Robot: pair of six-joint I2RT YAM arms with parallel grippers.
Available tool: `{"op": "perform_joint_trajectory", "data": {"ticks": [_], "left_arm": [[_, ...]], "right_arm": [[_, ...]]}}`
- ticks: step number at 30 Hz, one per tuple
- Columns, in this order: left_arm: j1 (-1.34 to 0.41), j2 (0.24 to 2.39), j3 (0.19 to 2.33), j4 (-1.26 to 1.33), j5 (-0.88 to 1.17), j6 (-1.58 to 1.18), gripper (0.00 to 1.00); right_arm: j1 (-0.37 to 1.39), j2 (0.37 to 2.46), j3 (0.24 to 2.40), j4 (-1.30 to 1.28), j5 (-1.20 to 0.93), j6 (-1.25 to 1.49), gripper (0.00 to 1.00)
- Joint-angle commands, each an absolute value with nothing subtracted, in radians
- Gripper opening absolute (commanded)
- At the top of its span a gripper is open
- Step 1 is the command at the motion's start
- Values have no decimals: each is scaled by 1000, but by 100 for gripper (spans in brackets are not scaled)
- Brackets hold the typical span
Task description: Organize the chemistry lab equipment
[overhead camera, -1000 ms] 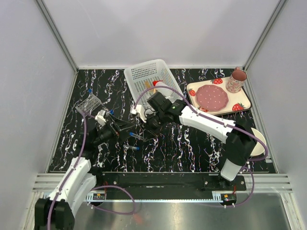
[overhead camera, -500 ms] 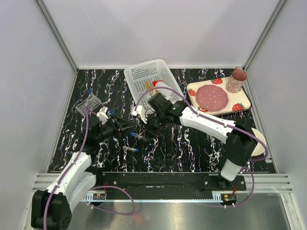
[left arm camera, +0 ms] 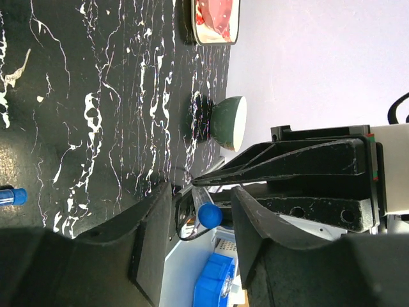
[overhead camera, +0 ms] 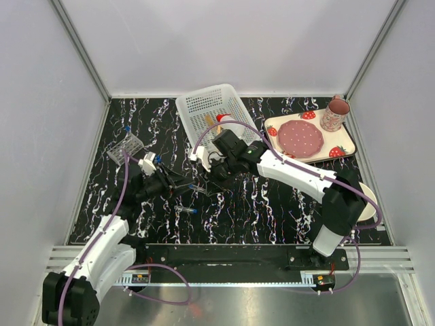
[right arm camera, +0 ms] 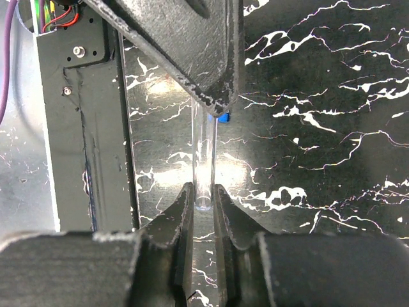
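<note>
My right gripper (right arm camera: 203, 192) is shut on the bottom end of a clear tube (right arm camera: 204, 153), holding it above the black marbled table. The tube's blue cap (left arm camera: 209, 215) sits between the fingers of my left gripper (left arm camera: 201, 198), whose jaws stand partly closed with a sliver of room on each side. From above, the two grippers meet at the tube (overhead camera: 198, 188) left of centre. A second blue-capped tube (overhead camera: 185, 210) lies on the table. The clear tube rack (overhead camera: 127, 146) stands at the left. A red-capped squeeze bottle (overhead camera: 222, 120) and an orange stick (overhead camera: 207, 121) lie in the white basket (overhead camera: 197, 103).
A strawberry-print tray (overhead camera: 343, 146) with a pink plate and a pink mug (overhead camera: 335, 113) sits at the back right. A cream bowl (overhead camera: 368, 204) stands at the right edge, partly behind my right arm.
My left gripper's jaws have narrowed from wide open around the tube's capped end. Both grippers and the tube have drifted slightly up and away from the near edge.
</note>
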State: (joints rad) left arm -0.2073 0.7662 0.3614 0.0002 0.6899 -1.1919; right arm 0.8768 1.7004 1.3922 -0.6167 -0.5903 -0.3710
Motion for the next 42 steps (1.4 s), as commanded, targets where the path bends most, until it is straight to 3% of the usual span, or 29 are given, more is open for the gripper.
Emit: {"op": "perform_joint_trajectory", "data": {"ticks": [1, 19, 24, 26, 27, 28, 31, 32, 36, 42], "left_arm": [[-225, 747, 407, 14, 661, -1158, 43], [-255, 749, 410, 15, 647, -1140, 31], [-261, 746, 408, 23, 647, -1134, 10], [-261, 736, 413, 18, 629, -1129, 8], [-261, 726, 417, 3, 617, -1111, 7], [-259, 724, 442, -42, 603, -1095, 7], [-253, 755, 568, -262, 511, -941, 6], [-241, 776, 615, -328, 435, -831, 6], [-170, 891, 854, -624, 201, -586, 6], [-71, 1089, 1118, -661, -152, -381, 7]], "right_arm": [[871, 1687, 1402, -591, -572, -377, 13], [873, 1707, 1404, -592, -571, -374, 14], [873, 1709, 1404, -592, -572, -376, 14], [871, 1709, 1405, -592, -572, -377, 16], [871, 1707, 1408, -601, -572, -382, 20], [871, 1707, 1414, -615, -571, -409, 42], [835, 1706, 1482, -699, -552, -454, 79], [815, 1706, 1527, -727, -561, -465, 99], [671, 1668, 1560, -818, -644, -499, 100], [513, 1516, 1387, -761, -701, -531, 100]]}}
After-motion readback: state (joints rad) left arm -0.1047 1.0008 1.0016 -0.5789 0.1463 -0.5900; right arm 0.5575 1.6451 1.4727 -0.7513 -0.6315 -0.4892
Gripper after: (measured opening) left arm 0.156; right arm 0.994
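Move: The test tube held in the right fingers has its blue-capped end between the left fingertips; its middle lies about 4 cm to the right of the left hand and 1 cm back. For the right hand, it is about 4 cm left and 1 cm ahead. From the left hand, a loose tube lies some 3 cm back and 12 below, a tube pair about 16 ahead and 12 left, and the clear rack about 22 ahead and 22 left. The tube is passed across: the left fingers, almost still, slowly close on its capped end, then the right fingers open wide, release the rounded end and back off about 13 cm forward and to the right, rising a little. Once they open, the left hand carries the tube some 15 cm left and forward towards the rack, rising about 6 cm, while its fingers swing from pointing right to steeply down. ##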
